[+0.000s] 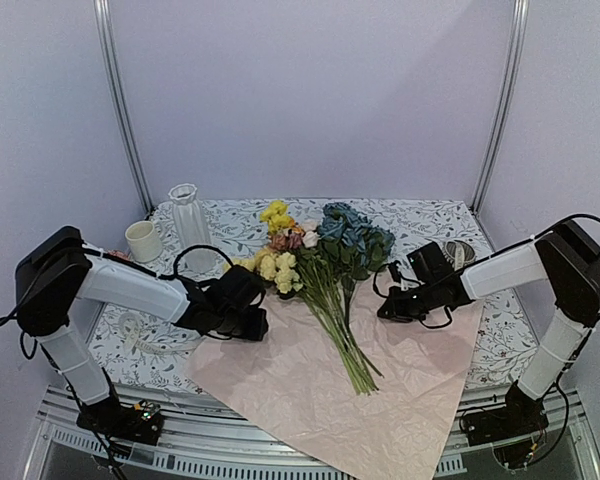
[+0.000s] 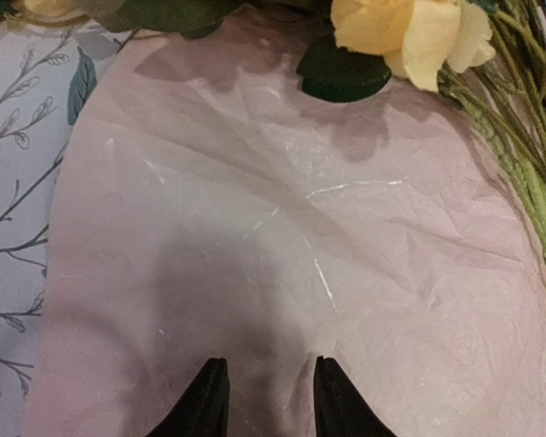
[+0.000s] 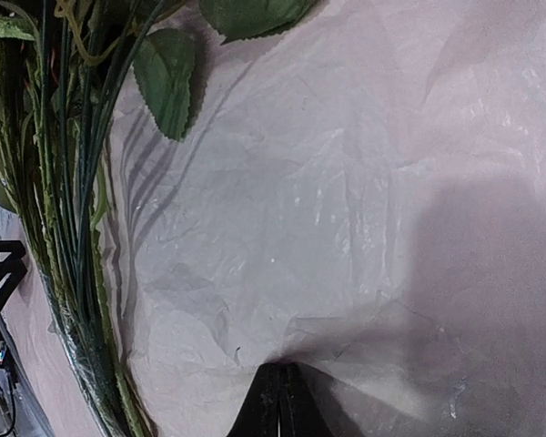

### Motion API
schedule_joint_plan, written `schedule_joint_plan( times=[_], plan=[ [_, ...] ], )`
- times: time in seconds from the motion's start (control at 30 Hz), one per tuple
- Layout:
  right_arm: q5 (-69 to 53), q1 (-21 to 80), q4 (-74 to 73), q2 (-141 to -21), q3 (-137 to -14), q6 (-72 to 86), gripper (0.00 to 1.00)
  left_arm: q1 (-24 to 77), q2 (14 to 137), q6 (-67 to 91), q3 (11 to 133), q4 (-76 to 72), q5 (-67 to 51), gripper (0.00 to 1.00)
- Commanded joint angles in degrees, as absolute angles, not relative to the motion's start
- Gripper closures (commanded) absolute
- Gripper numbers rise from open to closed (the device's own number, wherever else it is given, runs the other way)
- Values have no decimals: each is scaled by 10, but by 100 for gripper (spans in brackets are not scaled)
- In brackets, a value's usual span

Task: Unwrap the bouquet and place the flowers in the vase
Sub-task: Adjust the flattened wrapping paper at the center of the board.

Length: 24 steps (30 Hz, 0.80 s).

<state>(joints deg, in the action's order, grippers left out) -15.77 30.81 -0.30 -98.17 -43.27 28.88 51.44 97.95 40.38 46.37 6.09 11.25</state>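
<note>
The pale pink wrapping paper [image 1: 310, 395] lies spread flat on the table with the flowers [image 1: 320, 255] lying loose on it, blooms to the back and green stems [image 1: 345, 340] pointing to the front. The ribbed white vase [image 1: 189, 222] stands upright at the back left, apart from both arms. My left gripper [image 1: 248, 325] is low over the paper's left part, its jaws open on the bare paper [image 2: 255, 228], with a yellow rose [image 2: 409, 32] ahead. My right gripper [image 1: 385, 312] is on the paper's right side, shut on a puckered fold of paper [image 3: 346, 182], right of the stems [image 3: 68, 182].
A short cream mug [image 1: 143, 241] stands left of the vase. A ribbed grey-white cup [image 1: 460, 252] lies behind the right arm. A pale ribbon-like strip [image 1: 145, 338] rests on the floral tablecloth [image 1: 420, 215] at the left. Walls close in the back and sides.
</note>
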Motion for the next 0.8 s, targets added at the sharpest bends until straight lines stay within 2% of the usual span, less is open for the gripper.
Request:
schedule_joint_plan(
  times=[0.0, 0.47, 0.77],
  plan=[
    [-138, 296, -6, -1027, -432, 286, 96, 489, 1003, 396, 458, 57, 106, 65],
    [-145, 246, -22, -1098, -497, 259, 96, 423, 1044, 362, 473, 25, 86, 66],
    [-144, 246, -17, -995, -488, 218, 92, 428, 946, 357, 450, 2, 67, 61]
  ],
)
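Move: The wrapping paper lies flat under both my fingertips. Its middle is about 14 cm right and 9 cm back of my left hand, and some 15 cm back and 7 cm left of my right hand. The stems lie level with my left hand, 14 cm to its right. Its nearest yellow flowers are about 15 cm ahead and 3 cm right. From my right hand, the blue flowers are roughly 22 cm ahead and 5 cm left. With both sets of fingertips still down on the paper, either side of the stems, I push the sheet about 5 cm forward along the table, staying low all the way. My left hand also drifts slightly right, its fingers part open; my right fingers stay shut. At the end both hands stop and just begin to ease up. ##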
